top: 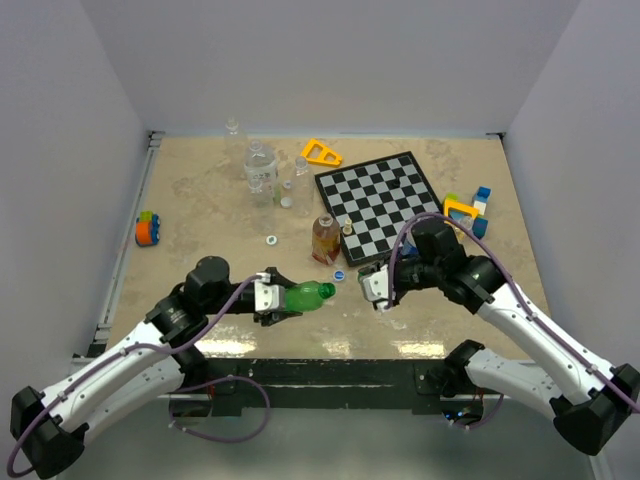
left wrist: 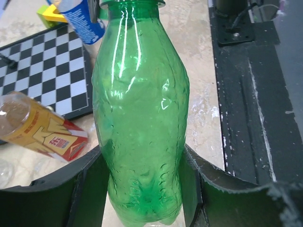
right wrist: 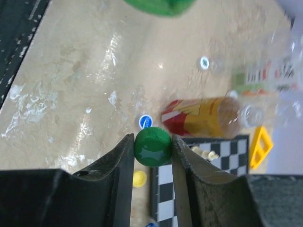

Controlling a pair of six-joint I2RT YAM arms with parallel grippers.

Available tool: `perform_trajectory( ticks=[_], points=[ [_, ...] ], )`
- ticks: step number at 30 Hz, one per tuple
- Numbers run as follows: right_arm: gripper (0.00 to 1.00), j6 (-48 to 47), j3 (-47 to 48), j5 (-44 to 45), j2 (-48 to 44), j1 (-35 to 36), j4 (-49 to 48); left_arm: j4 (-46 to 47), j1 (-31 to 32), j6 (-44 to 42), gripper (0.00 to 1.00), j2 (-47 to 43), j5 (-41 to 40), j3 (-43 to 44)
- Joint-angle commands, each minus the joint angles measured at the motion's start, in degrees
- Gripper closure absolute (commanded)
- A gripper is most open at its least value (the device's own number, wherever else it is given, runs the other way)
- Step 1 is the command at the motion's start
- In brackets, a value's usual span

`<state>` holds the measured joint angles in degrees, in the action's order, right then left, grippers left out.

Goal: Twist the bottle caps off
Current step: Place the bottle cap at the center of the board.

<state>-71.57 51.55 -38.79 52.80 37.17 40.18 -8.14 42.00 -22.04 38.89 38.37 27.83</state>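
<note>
My left gripper (left wrist: 144, 189) is shut on the base of the green bottle (left wrist: 142, 113), which lies level and points right toward the other arm (top: 308, 295). Its neck end (top: 327, 290) carries no cap. My right gripper (right wrist: 152, 147) is shut on the green cap (right wrist: 152, 146), held just right of the bottle's mouth (top: 378, 291). A blue cap (right wrist: 146, 121) and a yellow cap (right wrist: 139, 178) lie on the table below it. The amber bottle (top: 325, 238) stands by the chessboard, uncapped. A white cap (top: 271, 240) lies further left.
A chessboard (top: 380, 203) lies at centre right with a pale chess piece (right wrist: 206, 153) on its edge. Clear bottles (top: 260, 165) stand at the back, beside an orange triangle (top: 321, 152). Coloured blocks (top: 470, 210) sit right, a toy (top: 148, 228) left. A blue-labelled bottle (left wrist: 83, 21) is nearby.
</note>
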Motion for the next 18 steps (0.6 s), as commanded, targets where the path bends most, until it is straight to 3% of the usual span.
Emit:
perform_trajectory(
  ticks=[1,18],
  points=[
    [0.94,19.09,-4.87,10.47,0.37,-0.61,-13.46,7.17,-0.25,2.79,1.0,-4.43,-4.61,-2.96],
    [0.86,24.81,-13.05,20.77,11.19,-0.61,-23.4,9.99,-0.16,2.88,1.0,-7.34,-10.07,-4.9]
  ],
)
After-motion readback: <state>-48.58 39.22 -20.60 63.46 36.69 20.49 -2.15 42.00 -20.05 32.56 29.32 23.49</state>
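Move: The green bottle cap is already in the right hand. The bare table spot it is bound for lies about 8 cm ahead of that hand, straight out, and 20 cm below. The blue cap is some 9 cm ahead and 6 left, the pink cap 6 ahead and 5 right, the yellow cap 11 ahead and 4 right; the brown bottle stands 14 ahead and 10 left. From the left hand, the spot is 13 cm ahead and 21 right. The green cap, still pinched in the right fingertips, is brought down about 10 cm and some 5 cm forward towards the loose caps, quickly at first and then slowing. The right wrist turns clockwise by nearly 30 degrees and tips the fingers further down. The left hand keeps its grip on the green bottle and eases about 2 cm forward, turning slightly counter-clockwise. ##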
